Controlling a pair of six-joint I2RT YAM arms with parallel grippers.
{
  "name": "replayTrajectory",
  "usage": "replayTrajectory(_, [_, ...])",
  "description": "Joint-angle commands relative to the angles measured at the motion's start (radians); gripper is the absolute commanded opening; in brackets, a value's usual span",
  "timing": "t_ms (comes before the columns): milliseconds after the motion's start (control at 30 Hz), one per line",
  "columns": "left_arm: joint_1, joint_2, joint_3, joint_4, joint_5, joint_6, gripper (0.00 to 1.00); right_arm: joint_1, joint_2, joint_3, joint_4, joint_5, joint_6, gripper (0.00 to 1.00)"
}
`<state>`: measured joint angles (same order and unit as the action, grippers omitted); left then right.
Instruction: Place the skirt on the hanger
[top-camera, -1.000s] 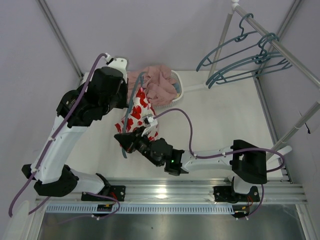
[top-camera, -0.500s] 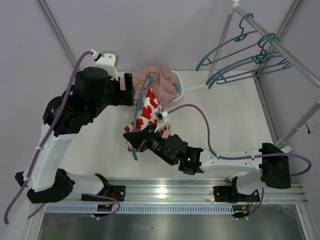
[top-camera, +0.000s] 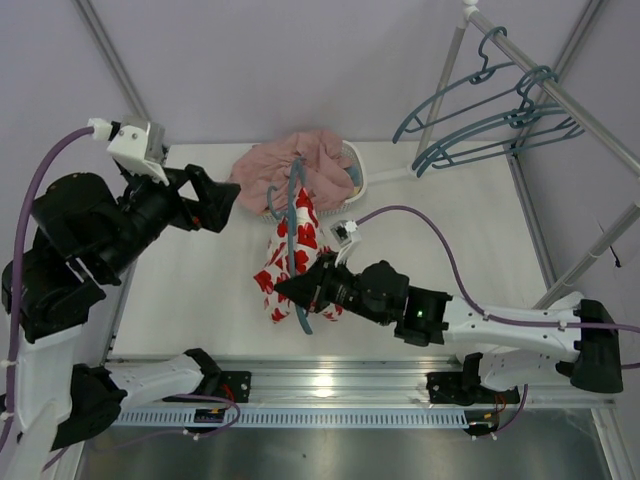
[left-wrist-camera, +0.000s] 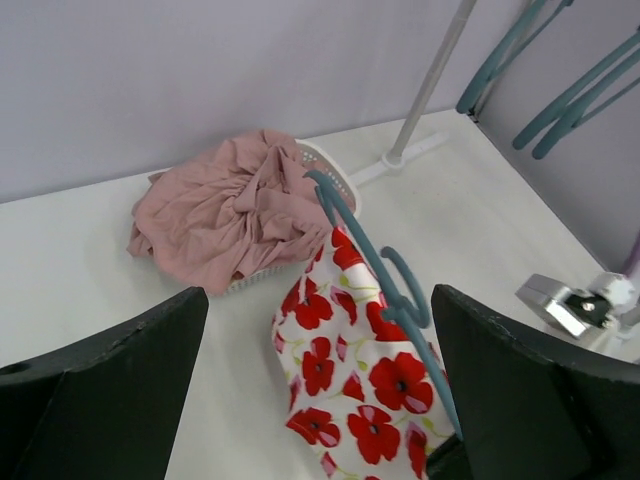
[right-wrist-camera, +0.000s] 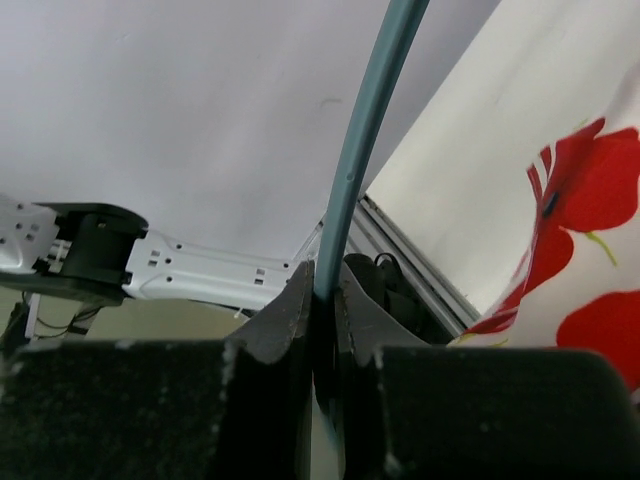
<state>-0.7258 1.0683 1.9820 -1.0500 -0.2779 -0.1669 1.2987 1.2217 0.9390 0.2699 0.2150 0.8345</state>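
Note:
The skirt (top-camera: 300, 240), white with red poppies, hangs draped on a teal-grey hanger (top-camera: 281, 215) held tilted above the table. My right gripper (top-camera: 290, 290) is shut on the hanger's lower arm; the right wrist view shows the thin bar (right-wrist-camera: 365, 130) pinched between the jaws (right-wrist-camera: 325, 290), with the skirt (right-wrist-camera: 590, 200) to the right. My left gripper (top-camera: 228, 208) stands open to the left of the skirt, touching nothing. In the left wrist view the skirt (left-wrist-camera: 360, 390) and hanger (left-wrist-camera: 385, 275) lie beyond its spread jaws (left-wrist-camera: 320, 295).
A dusty-pink garment (top-camera: 295, 160) is heaped in a white basket (top-camera: 356, 175) at the back, just behind the hanger's hook. Several more teal hangers (top-camera: 490, 110) hang on a metal rail (top-camera: 560, 95) at the back right. A rack pole (left-wrist-camera: 425, 90) stands to the right of the basket.
My left gripper has opened and drawn back up to the left. The right gripper has carried the hanger and skirt a little to the right and nearer.

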Motion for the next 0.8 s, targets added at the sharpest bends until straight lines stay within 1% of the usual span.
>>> replayTrajectory(0, [0.028, 0.035, -0.048, 0.010, -0.064, 0.009, 0.99, -0.018, -0.093, -0.022, 0.003, -0.138, -0.054, 0.00])
replayTrajectory(67, [0.083, 0.041, -0.064, 0.022, -0.055, -0.014, 1.00, -0.033, -0.132, -0.045, 0.023, -0.195, -0.061, 0.00])
replayTrajectory(100, [0.126, 0.039, -0.074, 0.031, -0.019, -0.025, 0.99, -0.053, -0.145, -0.064, 0.029, -0.250, -0.060, 0.00])
replayTrajectory(167, [0.166, 0.035, -0.083, 0.070, 0.031, -0.052, 0.99, -0.074, -0.171, -0.078, 0.034, -0.301, -0.055, 0.00])
replayTrajectory(200, [0.187, 0.033, -0.087, 0.083, 0.080, -0.063, 0.99, -0.097, -0.195, -0.089, 0.037, -0.346, -0.049, 0.00])
replayTrajectory(233, [0.225, 0.033, -0.106, 0.111, 0.109, -0.072, 1.00, -0.110, -0.208, -0.095, 0.049, -0.370, -0.043, 0.00])
replayTrajectory(300, [0.262, 0.033, -0.144, 0.145, 0.185, -0.091, 0.99, -0.142, -0.241, -0.101, 0.055, -0.420, -0.022, 0.00])
replayTrajectory(333, [0.288, 0.029, -0.162, 0.165, 0.272, -0.091, 0.99, -0.151, -0.249, -0.103, 0.058, -0.437, -0.015, 0.00])
replayTrajectory(367, [0.296, 0.021, -0.236, 0.207, 0.323, -0.082, 0.98, -0.162, -0.255, -0.103, 0.057, -0.451, -0.008, 0.00])
replayTrajectory(400, [0.305, 0.007, -0.262, 0.235, 0.362, -0.068, 0.98, -0.173, -0.269, -0.103, 0.057, -0.480, -0.003, 0.00])
replayTrajectory(433, [0.316, -0.023, -0.291, 0.292, 0.459, -0.016, 0.98, -0.189, -0.272, -0.105, 0.061, -0.496, 0.005, 0.00])
replayTrajectory(467, [0.319, -0.042, -0.377, 0.310, 0.491, 0.012, 0.98, -0.199, -0.278, -0.106, 0.063, -0.520, 0.008, 0.00])
replayTrajectory(533, [0.321, -0.079, -0.429, 0.356, 0.555, 0.096, 0.97, -0.229, -0.278, -0.111, 0.084, -0.555, 0.037, 0.00])
replayTrajectory(567, [0.321, -0.127, -0.530, 0.382, 0.571, 0.159, 0.96, -0.237, -0.278, -0.115, 0.092, -0.574, 0.049, 0.00])
replayTrajectory(633, [0.321, -0.177, -0.630, 0.467, 0.569, 0.225, 0.95, -0.249, -0.266, -0.114, 0.117, -0.624, 0.069, 0.00])
replayTrajectory(667, [0.321, -0.215, -0.658, 0.497, 0.565, 0.269, 0.94, -0.257, -0.263, -0.109, 0.121, -0.638, 0.081, 0.00])
replayTrajectory(733, [0.321, -0.251, -0.744, 0.571, 0.566, 0.308, 0.94, -0.262, -0.255, -0.105, 0.124, -0.670, 0.092, 0.00])
replayTrajectory(767, [0.321, -0.273, -0.756, 0.594, 0.583, 0.344, 0.95, -0.265, -0.252, -0.101, 0.123, -0.680, 0.098, 0.00])
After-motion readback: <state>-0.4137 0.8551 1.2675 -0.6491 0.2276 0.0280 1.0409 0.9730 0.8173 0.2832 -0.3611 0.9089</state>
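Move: The skirt hangs by one corner from the far end of the hanger. Its middle is about 4 cm ahead of the raised left hand, 9 cm to its right and 28 cm below. The hanger's middle is some 5 cm ahead of that hand, 9 cm right and 16 cm down; the pink cloth basket stands about 30 cm ahead, 12 cm right and 42 cm down. From the right hand the skirt's middle lies roughly 11 cm ahead, straight in line, and 10 cm below. Down some 13 cm goes the left hand, fingers staying wide open, reaching forward at first, then swinging rightward and slightly back towards the skirt while turning clockwise. The right hand keeps its pinch on the hanger near its near end and carries it right about 6 cm, rising and drawing back a little, turning it nearly 20 degrees counter-clockwise. ##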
